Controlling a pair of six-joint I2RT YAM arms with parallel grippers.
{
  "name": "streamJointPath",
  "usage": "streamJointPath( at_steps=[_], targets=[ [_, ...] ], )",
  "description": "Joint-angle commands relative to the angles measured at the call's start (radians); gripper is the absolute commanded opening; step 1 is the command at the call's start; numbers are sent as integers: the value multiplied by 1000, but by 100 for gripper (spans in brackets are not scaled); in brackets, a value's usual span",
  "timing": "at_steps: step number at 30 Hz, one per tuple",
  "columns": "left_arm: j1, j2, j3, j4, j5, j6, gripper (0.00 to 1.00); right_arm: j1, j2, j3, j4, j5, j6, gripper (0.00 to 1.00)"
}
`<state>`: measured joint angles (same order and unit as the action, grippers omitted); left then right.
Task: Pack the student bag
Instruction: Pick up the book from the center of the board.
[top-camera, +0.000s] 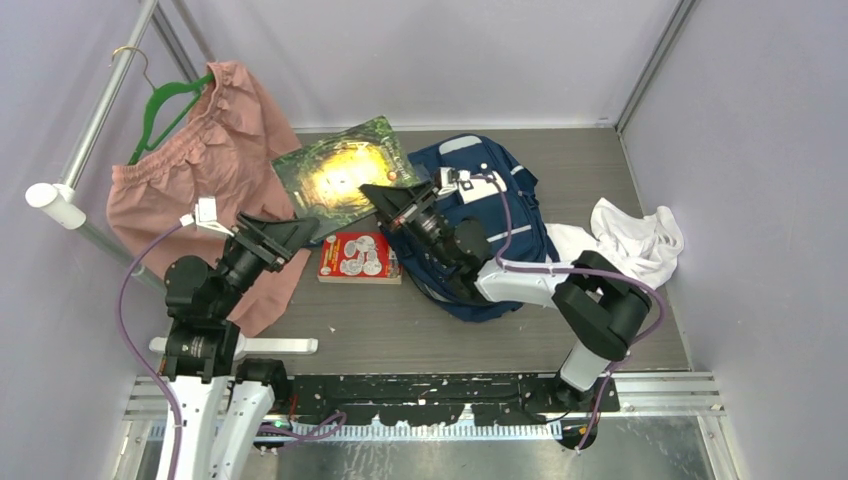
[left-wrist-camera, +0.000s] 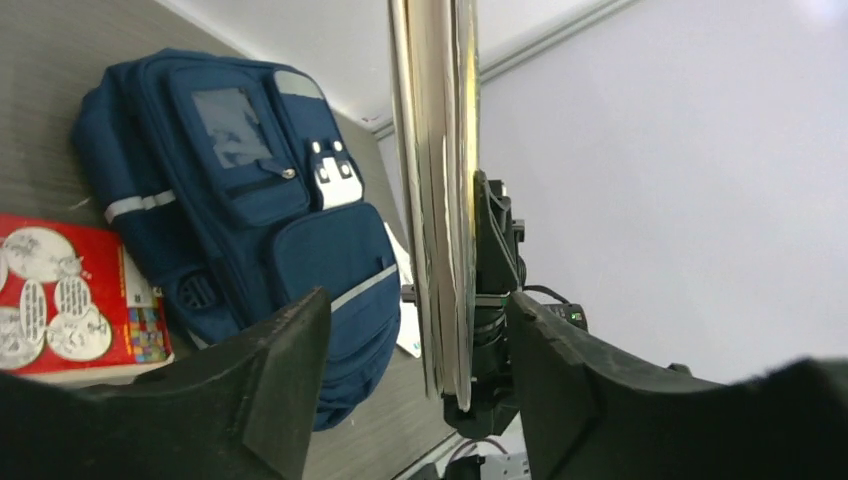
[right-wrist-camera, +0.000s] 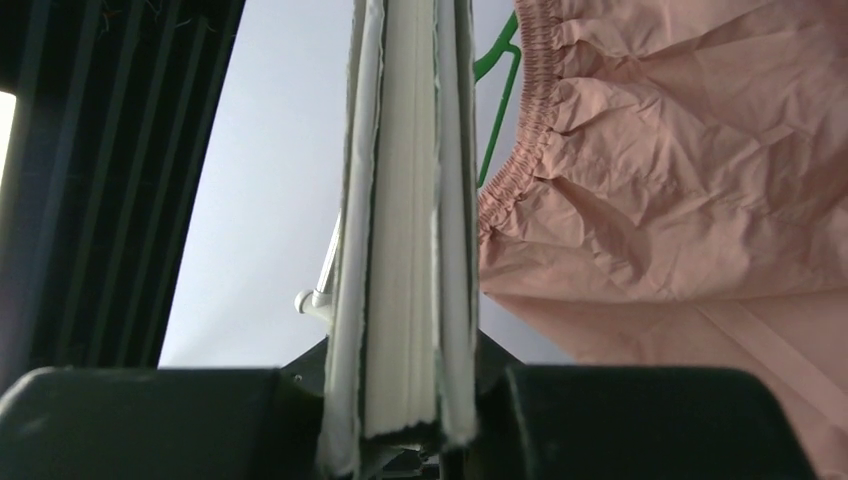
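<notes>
The student bag (top-camera: 528, 218) lies flat on the table, navy with white stripes, its front pocket facing up (left-wrist-camera: 250, 200). A thin green book (top-camera: 340, 175) hangs tilted above the table, left of the bag. My right gripper (top-camera: 388, 197) is shut on its right edge; in the right wrist view both jaws press on the covers of the book (right-wrist-camera: 405, 250) around the gripper's midpoint (right-wrist-camera: 400, 410). My left gripper (top-camera: 300, 232) stands open at the book's near-left corner. The page edge (left-wrist-camera: 440, 200) runs between its spread fingers (left-wrist-camera: 410, 325) without touching either.
A red picture book (top-camera: 357, 257) lies flat on the table just left of the bag (left-wrist-camera: 70, 310). Pink shorts (top-camera: 210, 170) hang on a green hanger (top-camera: 165, 105) from a rail (top-camera: 95, 130) at the left. A white cloth (top-camera: 635, 235) is crumpled right of the bag.
</notes>
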<state>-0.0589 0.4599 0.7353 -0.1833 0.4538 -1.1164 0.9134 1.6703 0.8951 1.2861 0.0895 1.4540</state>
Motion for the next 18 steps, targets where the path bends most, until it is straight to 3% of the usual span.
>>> streamJointPath(
  at_steps=[1, 4, 6, 9, 11, 12, 15, 18],
  targets=[
    [-4, -17, 111, -202, -67, 151, 68, -124, -162, -90, 69, -154, 49, 1],
    [-4, 0, 212, -389, -140, 257, 78, -274, -307, -211, -90, -327, 15, 1],
    [-3, 17, 260, -446, -128, 308, 83, -381, -430, -259, -302, -467, -58, 1],
    [-5, 112, 318, -469, 96, 329, 93, -488, -607, -214, -795, -680, -329, 1],
    [-5, 253, 376, -568, 283, 373, 98, -499, -680, -124, -1162, -748, -567, 1],
    [-4, 290, 397, -634, 311, 412, 99, -499, -701, -88, -1280, -787, -651, 1],
    [-4, 302, 403, -649, 309, 519, 100, -498, -752, -42, -1396, -941, -762, 1],
    [-4, 277, 348, -519, 481, 516, 100, -498, -789, -38, -1373, -1076, -776, 1]
  ],
)
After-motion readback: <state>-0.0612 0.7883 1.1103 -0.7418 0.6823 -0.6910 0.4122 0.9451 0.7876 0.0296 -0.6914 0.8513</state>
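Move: Ahead of the right hand by about 10 cm, some 18 cm to its right and 30 below, lies the backpack; the hand already grips the green book, whose middle is about 5 cm ahead, 6 left and slightly above. The red book is roughly 3 cm ahead, 5 left, 34 below. From the left hand, the backpack lies about 16 cm ahead, 30 right; the green book 11 ahead, 6 right; the red book 9 ahead, 8 right. Swinging the green book in its kept grip towards the backpack, the right hand sweeps about 16 cm right and 7 down, edging forward at first and then drawing back some 8 cm, while rolling about 45 degrees so its left side dips. The left hand, already parted, opens fully, draws back slightly and returns, ending some 3 cm lower, tipped down and turned clockwise. ##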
